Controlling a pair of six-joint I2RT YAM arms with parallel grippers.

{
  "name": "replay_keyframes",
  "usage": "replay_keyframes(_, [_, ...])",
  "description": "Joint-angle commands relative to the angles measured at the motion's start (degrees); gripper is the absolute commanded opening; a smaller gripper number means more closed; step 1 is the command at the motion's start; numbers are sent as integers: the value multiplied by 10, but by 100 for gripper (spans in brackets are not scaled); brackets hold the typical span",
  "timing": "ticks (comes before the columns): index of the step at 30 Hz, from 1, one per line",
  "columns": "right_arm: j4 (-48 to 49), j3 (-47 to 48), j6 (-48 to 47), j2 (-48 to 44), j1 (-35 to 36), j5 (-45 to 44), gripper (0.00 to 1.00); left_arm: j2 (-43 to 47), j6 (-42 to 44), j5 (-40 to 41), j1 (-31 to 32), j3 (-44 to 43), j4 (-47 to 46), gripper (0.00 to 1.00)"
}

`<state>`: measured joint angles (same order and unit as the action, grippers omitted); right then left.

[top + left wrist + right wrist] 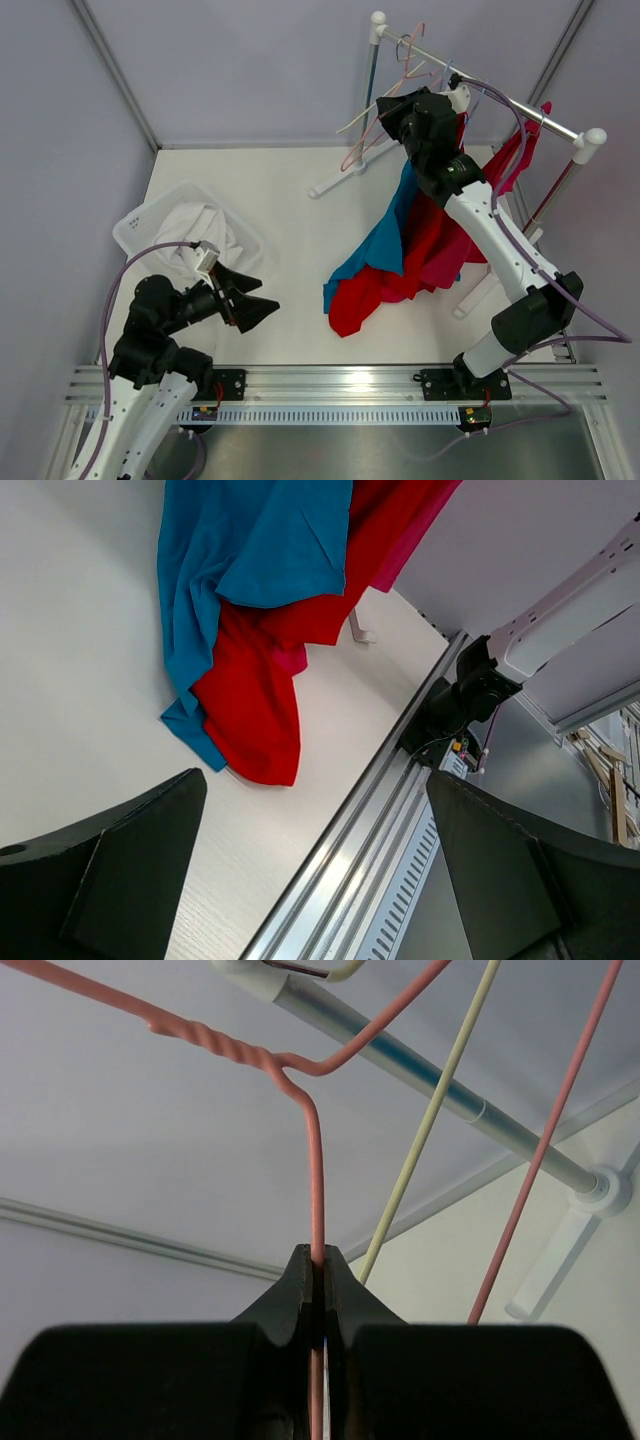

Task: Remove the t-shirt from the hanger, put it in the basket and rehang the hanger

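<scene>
My right gripper is up at the clothes rail. In the right wrist view it is shut on the straight wire of a pink hanger, just below its twisted neck. A blue t-shirt, a red one and a magenta one hang under that arm and trail onto the table. I cannot tell which garment sits on which hanger. My left gripper is open and empty, low over the table to the left of the clothes. Its view shows the blue and red shirts.
A cream hanger wire and a second pink wire hang beside the gripped one. A white basket with white clothes stands at the left. The rack's white feet rest on the table. A metal rail runs along the near edge.
</scene>
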<state>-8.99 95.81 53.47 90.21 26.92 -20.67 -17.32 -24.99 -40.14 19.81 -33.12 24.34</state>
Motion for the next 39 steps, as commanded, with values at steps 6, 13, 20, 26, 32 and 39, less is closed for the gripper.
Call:
replay_keyframes(6, [-48,72,-14,45,-39,59,0,13,5,-26,4,3,-12,99])
replay_keyframes(13, [-36,68,2,67,-57,82,0,13,5,-26,9,3,-12,99])
replay_keyframes(20, [-31,55,-1,66,-68,84,0,13,5,-27,10,3,-13,99])
replay_keyframes(26, [-10,11,-2,32,-68,101,45,11,4,-27,10,3,-12,99])
replay_keyframes(32, [-40,5,-40,-26,-68,149,65,11,4,-22,9,3,-12,99])
replay_keyframes(39, [-87,-29,-98,-115,-67,217,60,8,3,-20,9,3,-12,99])
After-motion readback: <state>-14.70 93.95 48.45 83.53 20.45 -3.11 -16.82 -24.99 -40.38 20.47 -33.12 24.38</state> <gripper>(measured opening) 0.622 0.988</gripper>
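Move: The right hand holds the empty pink hanger by one wire arm below its neck. The stretch of rod it is meant for is about 6 cm ahead, 3 cm right and 9 cm above. The rod's left end sits some 11 cm ahead and 4 cm left, also 9 cm up. The yellow hanger lies roughly 6 cm ahead and 1 cm left, 3 cm up. From the idle left hand, that stretch of rod is about 40 cm ahead, 22 cm right and 26 cm higher. Forward and then mostly down, the right hand carries the pink hanger's hook onto the rod beside the yellow hanger, going roughly 4 cm out and 6 cm down. The fingers then open well over half-way and let go of the wire. The hand pulls back and up out of the hanger, some 7 cm each way, turning about 10 degrees counter-clockwise. ##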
